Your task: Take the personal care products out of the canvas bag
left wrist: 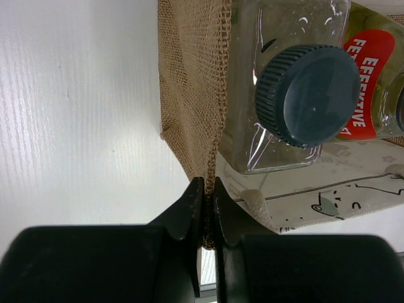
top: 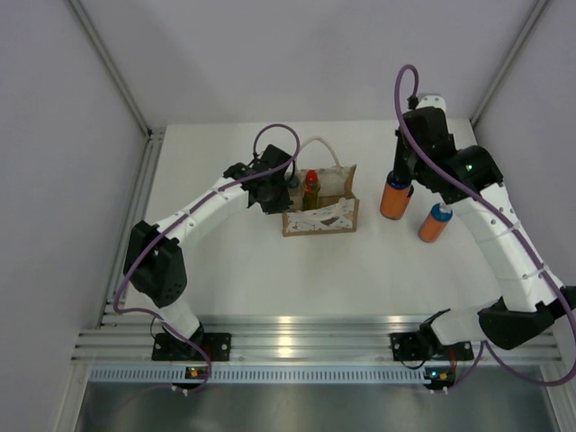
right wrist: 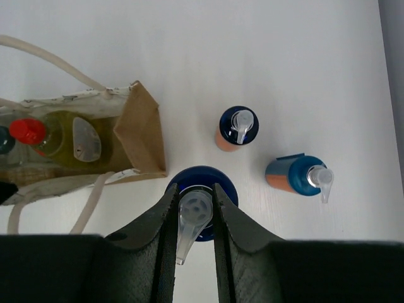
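Observation:
The canvas bag [top: 320,214] stands mid-table. My left gripper [top: 273,194] is shut on its tan side edge [left wrist: 192,82], the weave pinched between the jaws [left wrist: 208,189]. Inside stand the clear bottle with a dark cap [left wrist: 307,95] and the yellow-green bottle with a red cap [top: 310,189], which also shows in the right wrist view [right wrist: 57,136]. My right gripper [right wrist: 194,203] is shut on the pump head of an orange bottle [top: 394,198] right of the bag. Two more orange bottles [right wrist: 237,128] [right wrist: 295,175] stand on the table beyond it; one of them also shows in the top view [top: 435,222].
One of the bag's cream rope handles [top: 317,144] loops over toward the back, and the other toward the front in the right wrist view [right wrist: 88,202]. White enclosure walls close in the table on the left and right. An aluminium rail [top: 297,342] runs along the near edge.

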Motion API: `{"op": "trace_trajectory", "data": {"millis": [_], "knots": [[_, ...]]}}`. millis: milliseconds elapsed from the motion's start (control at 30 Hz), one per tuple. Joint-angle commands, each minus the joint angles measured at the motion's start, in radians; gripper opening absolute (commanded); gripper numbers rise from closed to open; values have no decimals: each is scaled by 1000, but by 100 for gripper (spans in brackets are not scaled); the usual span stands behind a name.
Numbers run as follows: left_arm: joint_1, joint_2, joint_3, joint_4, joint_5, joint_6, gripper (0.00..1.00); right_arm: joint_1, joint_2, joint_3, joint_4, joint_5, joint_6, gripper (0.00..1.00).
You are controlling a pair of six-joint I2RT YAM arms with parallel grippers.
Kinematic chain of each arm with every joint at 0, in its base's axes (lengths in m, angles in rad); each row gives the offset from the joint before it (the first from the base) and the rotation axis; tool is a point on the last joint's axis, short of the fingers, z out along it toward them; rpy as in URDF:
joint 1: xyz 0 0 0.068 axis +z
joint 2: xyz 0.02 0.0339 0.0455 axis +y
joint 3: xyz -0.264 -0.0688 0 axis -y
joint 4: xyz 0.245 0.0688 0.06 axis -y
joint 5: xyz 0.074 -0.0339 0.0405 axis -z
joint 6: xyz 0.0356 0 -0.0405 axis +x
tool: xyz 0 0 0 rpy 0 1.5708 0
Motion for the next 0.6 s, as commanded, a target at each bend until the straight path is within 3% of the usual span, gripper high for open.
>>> {"op": "trace_trajectory", "data": {"millis": [0,267,567], "knots": [[-4,-32,-12,-34,15,18,0,-29,-104,-134,229,19,34,0],[-4,-41,-9,-35,9,28,0,-96,-227,-473,387,38,81,0],[-4,-40,-9,-35,15,30,0,-185,-288,-673,465,19,92,0]]}}
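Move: The right hand holds an orange pump bottle by its pump, high up; its set-down spot is bare table about 34 cm below, some 3 cm back and 6 cm to the right. The standing blue-capped bottle is about 7 cm ahead and 3 cm right, the teal-capped one 2 cm ahead and 13 cm right; the canvas bag lies 7 cm ahead and 17 cm left. From the left hand the spot is roughly 31 cm right, 6 cm back and 14 cm down. Down, mostly, and fast before easing off: the right hand lowers the pump bottle some 13 cm while drifting about 5 cm right and a little back, to the near side of the two bottles already standing there. The fingers keep their pinch on the pump, and the hand turns roughly 10 degrees clockwise. ##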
